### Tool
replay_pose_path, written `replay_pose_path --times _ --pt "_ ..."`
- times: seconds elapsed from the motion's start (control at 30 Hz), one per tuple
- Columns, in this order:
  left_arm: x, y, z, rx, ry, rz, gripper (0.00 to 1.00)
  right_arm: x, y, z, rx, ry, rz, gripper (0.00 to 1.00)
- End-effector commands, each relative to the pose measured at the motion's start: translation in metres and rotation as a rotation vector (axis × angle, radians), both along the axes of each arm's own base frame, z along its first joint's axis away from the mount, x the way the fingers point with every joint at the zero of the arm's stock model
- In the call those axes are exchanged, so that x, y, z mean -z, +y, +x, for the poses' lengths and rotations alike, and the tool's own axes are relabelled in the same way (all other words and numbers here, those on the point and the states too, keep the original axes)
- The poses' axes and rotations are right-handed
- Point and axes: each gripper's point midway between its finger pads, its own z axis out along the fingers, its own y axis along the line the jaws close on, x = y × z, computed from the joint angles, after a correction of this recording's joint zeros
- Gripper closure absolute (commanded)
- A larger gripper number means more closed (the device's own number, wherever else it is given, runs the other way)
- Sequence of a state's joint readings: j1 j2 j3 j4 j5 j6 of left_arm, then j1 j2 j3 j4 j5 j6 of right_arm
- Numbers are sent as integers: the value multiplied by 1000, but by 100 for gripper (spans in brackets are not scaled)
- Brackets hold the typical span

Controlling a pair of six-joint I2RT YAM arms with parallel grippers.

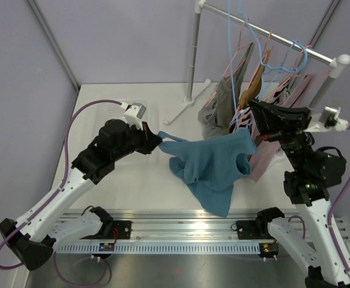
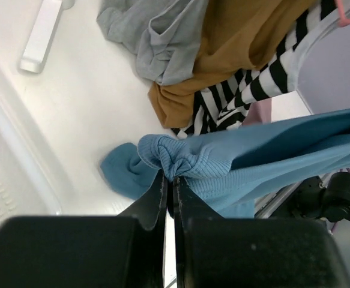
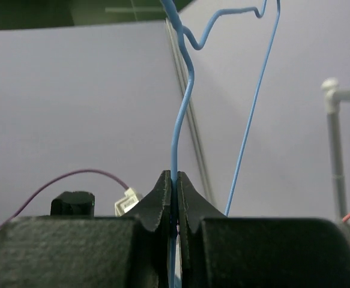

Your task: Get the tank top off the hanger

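The blue ribbed tank top hangs stretched in the air between the two arms, its lower end drooping toward the front rail. My left gripper is shut on a bunched edge of the tank top, and its tips pinch the fabric. On the right, my right gripper sits at the garment's other side under the rack. In the right wrist view it is shut on the thin blue wire hanger, which rises between its jaws.
A white pipe rack crosses the back right on an upright post with a foot. Grey, mustard and pink garments hang there; a striped one shows too. A metal rail runs along the front.
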State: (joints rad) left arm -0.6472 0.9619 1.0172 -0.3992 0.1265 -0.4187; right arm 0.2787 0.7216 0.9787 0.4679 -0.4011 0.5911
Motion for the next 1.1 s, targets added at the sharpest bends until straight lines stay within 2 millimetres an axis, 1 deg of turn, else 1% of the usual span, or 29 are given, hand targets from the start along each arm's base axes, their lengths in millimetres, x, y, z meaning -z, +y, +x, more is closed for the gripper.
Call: replay_pose_path --times 0.0,0.03,0.07,0.1,0.2,0.23,0.27,0.3,0.33,0.4,0.43,0.47,0.5,0.53,0.57,0.6,0.63,0.67,0.7,0.73,0.77,0.83,0.87,0.9,0.93,0.97,1.0,1.03,1.07 --pt "-5 7 10 -88 -12 -32 100 -43 -41 -49 173 -296 133 100" --pt "-9 8 8 -95 -14 -58 100 -42 -44 -57 178 -331 147 100" --pt "-13 8 9 -104 -25 -76 100 -35 -47 -53 199 -330 157 100" --pt "-12 10 9 -119 -20 -84 100 -35 -49 -54 217 -344 148 100" --pt "-10 43 15 -332 18 -105 100 -31 -46 -55 261 -404 79 100" --pt "-12 50 14 -371 13 -133 100 -28 -46 -51 268 -393 73 100" --pt "-31 53 8 -361 -45 -203 100 -27 -50 -45 292 -371 86 100" --pt "-31 54 6 -364 -46 -228 100 -21 -49 -36 302 -319 69 100" --pt "-36 58 4 -372 -57 -237 100 -21 -49 -32 309 -308 61 100" --pt "-43 63 3 -380 -79 -214 100 -23 -52 -31 311 -298 90 100" --pt "-47 64 2 -375 -91 -210 100 -22 -54 -28 318 -293 111 100" --pt "-49 64 2 -375 -94 -209 100 -28 -58 -34 318 -329 144 100" --pt "-52 64 1 -366 -107 -203 100 -30 -60 -35 319 -334 166 100" --pt "-58 64 -1 -358 -116 -209 100 -30 -68 -29 356 -325 201 100" --pt "-61 64 -2 -349 -125 -214 100 -37 -76 -34 371 -360 260 100" --pt "-70 59 -6 -308 -148 -236 100 -33 -78 -23 385 -345 284 100" --pt "-74 57 -9 -286 -157 -250 100 -36 -80 -20 399 -356 301 100" --pt "-77 53 -12 -259 -163 -262 100 -39 -79 -18 390 -357 309 100" --pt "-83 43 -19 -187 -177 -277 100 -42 -75 -7 385 -342 303 100" --pt "-89 40 -23 -156 -187 -284 100 -44 -71 -2 370 -341 292 100" --pt "-90 30 -30 -81 -189 -275 100 -46 -67 1 341 -331 299 100" --pt "-85 21 -31 -19 -170 -231 100 -50 -63 10 319 -311 309 100" --pt "-92 18 -35 23 -190 -213 100 -50 -61 13 308 -301 307 100" --pt "-84 16 -36 38 -168 -178 100 -54 -58 15 301 -298 299 100" --pt "-84 18 -34 28 -170 -161 100 -50 -55 22 298 -262 281 100" --pt "-88 30 -25 -61 -174 -147 100 -49 -54 24 299 -245 266 100" --pt "-82 35 -23 -89 -156 -128 100 -56 -56 17 301 -240 262 100" --pt "-81 39 -20 -117 -165 -113 100 -43 -52 31 318 -144 208 100" --pt "-81 39 -18 -118 -166 -109 100 -58 -57 17 322 -144 203 100"
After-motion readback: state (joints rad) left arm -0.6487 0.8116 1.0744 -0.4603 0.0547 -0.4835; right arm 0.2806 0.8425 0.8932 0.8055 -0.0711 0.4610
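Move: The left fingers hold a gathered end of the blue tank top, whose middle lies about 15 cm to their right, 5 cm back and a little lower; the basket is some 14 cm left, 10 cm ahead and well below. The right fingers hold the hanger upright, with the tank top's middle roughly 8 cm to their left, 2 cm back and 27 cm below; the mauve top hangs about 10 cm right, 8 cm ahead and as far down. The right hand, still pinching the hanger wire, jerks back about 5 cm and to the right, then swings forward some 10 cm, turning clockwise, so the hanger is drawn away from the tank top's far end. Meanwhile the left hand keeps its pinch on the gathered edge and pulls the other way, left about 5 cm while rising, then eases partway back right as it goes on up. ##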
